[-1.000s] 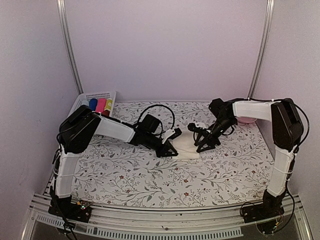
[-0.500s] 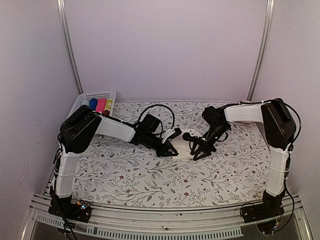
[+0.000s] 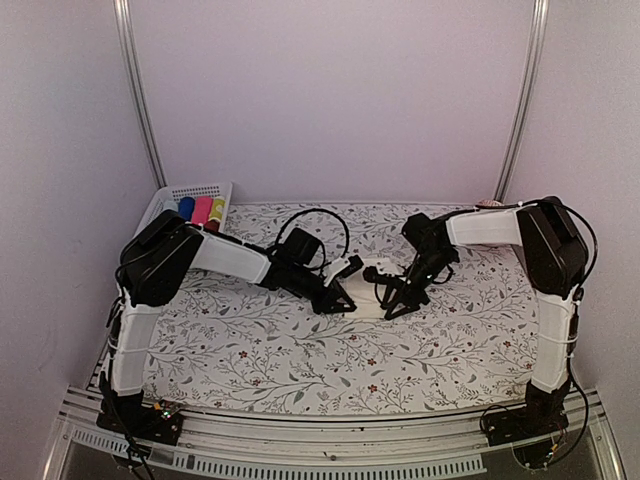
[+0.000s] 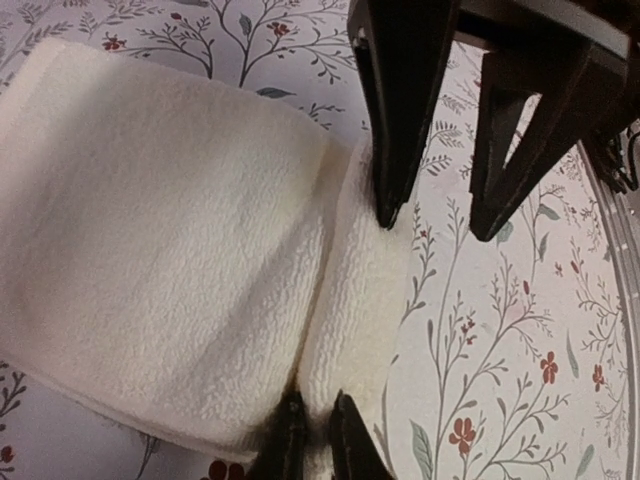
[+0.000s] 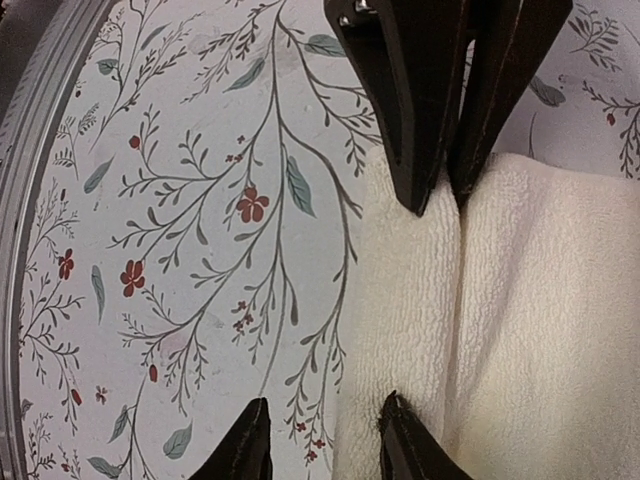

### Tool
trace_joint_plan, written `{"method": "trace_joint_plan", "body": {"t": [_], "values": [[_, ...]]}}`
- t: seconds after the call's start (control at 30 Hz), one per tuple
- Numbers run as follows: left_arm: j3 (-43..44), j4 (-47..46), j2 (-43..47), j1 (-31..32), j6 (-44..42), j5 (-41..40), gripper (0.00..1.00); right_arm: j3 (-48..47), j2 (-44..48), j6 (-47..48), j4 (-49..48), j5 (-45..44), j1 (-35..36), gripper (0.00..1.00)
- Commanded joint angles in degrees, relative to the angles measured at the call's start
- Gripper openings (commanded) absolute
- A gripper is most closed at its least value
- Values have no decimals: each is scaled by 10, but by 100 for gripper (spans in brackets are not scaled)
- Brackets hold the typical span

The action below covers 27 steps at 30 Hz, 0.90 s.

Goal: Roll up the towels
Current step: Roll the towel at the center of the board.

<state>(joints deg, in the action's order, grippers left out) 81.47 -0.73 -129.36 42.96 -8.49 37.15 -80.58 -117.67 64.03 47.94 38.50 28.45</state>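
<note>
A cream-white towel (image 3: 366,282) lies mid-table between both grippers, partly folded, with a rolled strip (image 4: 360,280) along one edge. My left gripper (image 4: 316,428) is shut on the near end of that strip; from above it sits at the towel's left side (image 3: 340,298). My right gripper (image 5: 325,412) is open at the strip's other end, one fingertip (image 5: 397,410) pressing on the towel (image 5: 540,320) and the other over the floral tablecloth. The top view shows the right gripper (image 3: 392,300) at the towel's right side. Each wrist view shows the opposite gripper (image 4: 435,218) (image 5: 440,198) at the top.
A white basket (image 3: 168,199) holding several coloured rolls (image 3: 202,210) stands at the back left corner. A black cable loop (image 3: 345,232) lies behind the left wrist. The table's metal rim (image 5: 40,140) runs well away from the right gripper.
My right gripper has moved down onto the towel and its jaws have narrowed. The towel's visible patch has shrunk as its right side was pushed over. The left gripper has stayed put.
</note>
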Motion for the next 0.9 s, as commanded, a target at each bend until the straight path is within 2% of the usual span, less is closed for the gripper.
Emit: {"method": "trace_joint_plan", "body": {"t": [0.0,0.27,0.4,0.6,0.87], "values": [[-4,27,-12,-12,-5,-23,14,2,-22,-20,-18,-24,-8,36],[-30,5,28,-16,-1,-36,43,3,-32,-31,-29,-42,-15,35],[-59,-25,59,-16,-2,-36,52,5,-33,-35,-36,-49,-15,36],[-104,-72,104,-16,-5,-32,56,18,-31,-36,-55,-68,-15,38],[-117,-89,112,-16,2,-27,57,43,-27,-43,-92,-111,-10,40]]}}
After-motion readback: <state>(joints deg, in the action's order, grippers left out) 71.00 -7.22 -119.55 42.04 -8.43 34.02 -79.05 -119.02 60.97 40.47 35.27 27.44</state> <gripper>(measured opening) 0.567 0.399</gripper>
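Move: The left gripper is already shut on the left end of the towel's rolled near edge; the middle of that rolled edge lies about 5 cm to its right, level with it and about 1 cm lower. The towel's flat part lies some 8 cm ahead and 5 cm to the right. From the right gripper, partly open over the other end, the rolled edge's middle is about 4 cm left, 1 cm ahead and 2 cm lower. Open the left gripper to a bit over half and slip it about 2.5 cm left, off the end of the rolled edge, then lift it roughly 3.5 cm. Meanwhile ease the right gripper about 2.5 cm forward and 2 cm down over the other end, fingers still part open, its far fingertip keeping contact with the towel and working in by the crease with the flat part. ##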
